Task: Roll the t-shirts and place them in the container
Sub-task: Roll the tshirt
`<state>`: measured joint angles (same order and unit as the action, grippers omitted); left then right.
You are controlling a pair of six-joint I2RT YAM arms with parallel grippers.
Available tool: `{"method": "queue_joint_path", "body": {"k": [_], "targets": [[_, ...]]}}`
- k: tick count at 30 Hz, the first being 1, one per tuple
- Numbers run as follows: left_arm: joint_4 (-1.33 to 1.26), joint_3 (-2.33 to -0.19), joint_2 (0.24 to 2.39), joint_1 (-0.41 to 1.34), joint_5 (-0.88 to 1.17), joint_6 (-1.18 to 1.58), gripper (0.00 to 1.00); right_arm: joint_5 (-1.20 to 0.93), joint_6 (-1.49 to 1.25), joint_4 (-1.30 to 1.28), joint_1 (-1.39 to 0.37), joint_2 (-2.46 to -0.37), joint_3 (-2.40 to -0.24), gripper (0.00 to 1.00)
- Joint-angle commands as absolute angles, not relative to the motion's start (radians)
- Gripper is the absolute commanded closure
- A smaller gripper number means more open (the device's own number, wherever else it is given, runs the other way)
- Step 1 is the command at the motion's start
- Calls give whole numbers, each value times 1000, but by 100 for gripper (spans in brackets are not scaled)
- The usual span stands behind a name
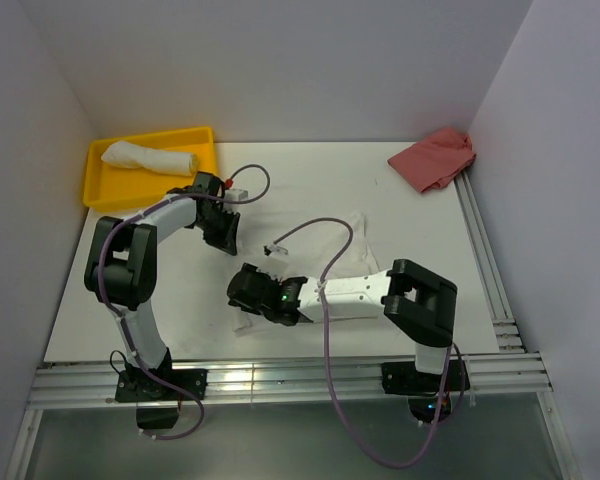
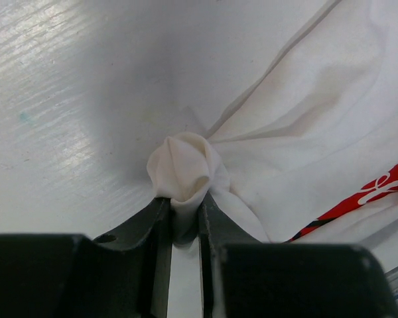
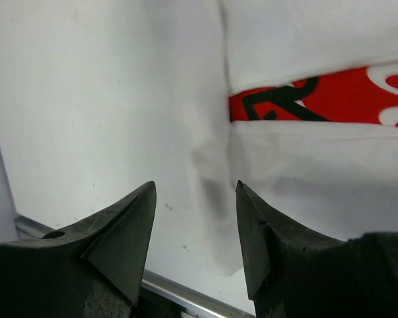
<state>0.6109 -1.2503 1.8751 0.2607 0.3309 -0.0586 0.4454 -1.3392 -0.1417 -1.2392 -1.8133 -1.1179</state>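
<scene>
A white t-shirt (image 1: 302, 262) with a red chest print lies with its sides folded in at mid-table, hard to tell from the white surface. My left gripper (image 1: 225, 238) is at its far left part, shut on a bunched fold of the t-shirt (image 2: 184, 173); the red print (image 2: 375, 192) lies to the right. My right gripper (image 1: 242, 290) is open and empty, low over the shirt's near left edge (image 3: 215, 199), with the print (image 3: 305, 99) just beyond. A second white t-shirt (image 1: 150, 157) lies rolled in the yellow tray (image 1: 202, 137).
A pinkish-red cloth (image 1: 435, 158) lies crumpled at the back right by the wall. Metal rails (image 1: 280, 378) run along the table's near edge and right side; the near rail shows just below my right fingers (image 3: 186, 297). White walls enclose three sides.
</scene>
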Motion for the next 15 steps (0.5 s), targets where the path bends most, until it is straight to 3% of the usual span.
{"method": "queue_joint_path", "body": {"k": [1, 10, 15], "targets": [[594, -1289, 1878, 281, 316, -63, 86, 575, -1231, -330, -1247, -1839, -1308, 41], [607, -1312, 1888, 291, 313, -63, 84, 618, -1121, -570, -1246, -2116, -1694, 42], [607, -1315, 1896, 296, 308, -61, 84, 679, -1115, -687, -1246, -2201, -1804, 42]]}}
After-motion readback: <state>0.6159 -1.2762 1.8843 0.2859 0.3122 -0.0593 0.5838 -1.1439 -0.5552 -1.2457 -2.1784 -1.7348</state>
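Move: The rolled left edge of the t-shirt runs fore and aft beneath my open right hand. Its middle is about 3 cm ahead, 1 cm right and 5 cm down. The red print lies some 8 cm right of that middle. The far end, pinched by my left hand, is roughly 11 cm ahead of my right hand and 1 cm left. From my left hand, the roll's middle is about 9 cm back and 2 cm right, slightly lower. I swing my empty right hand in an arc, about 5 cm left and 4 cm forward, off to the left side of the rolled edge. It first rises some 4 cm, then sinks back to its starting height, the wrist rolling nearly 20 degrees so its left side dips, fingers staying open. My left hand keeps its pinch on the far end, easing barely to the right. ##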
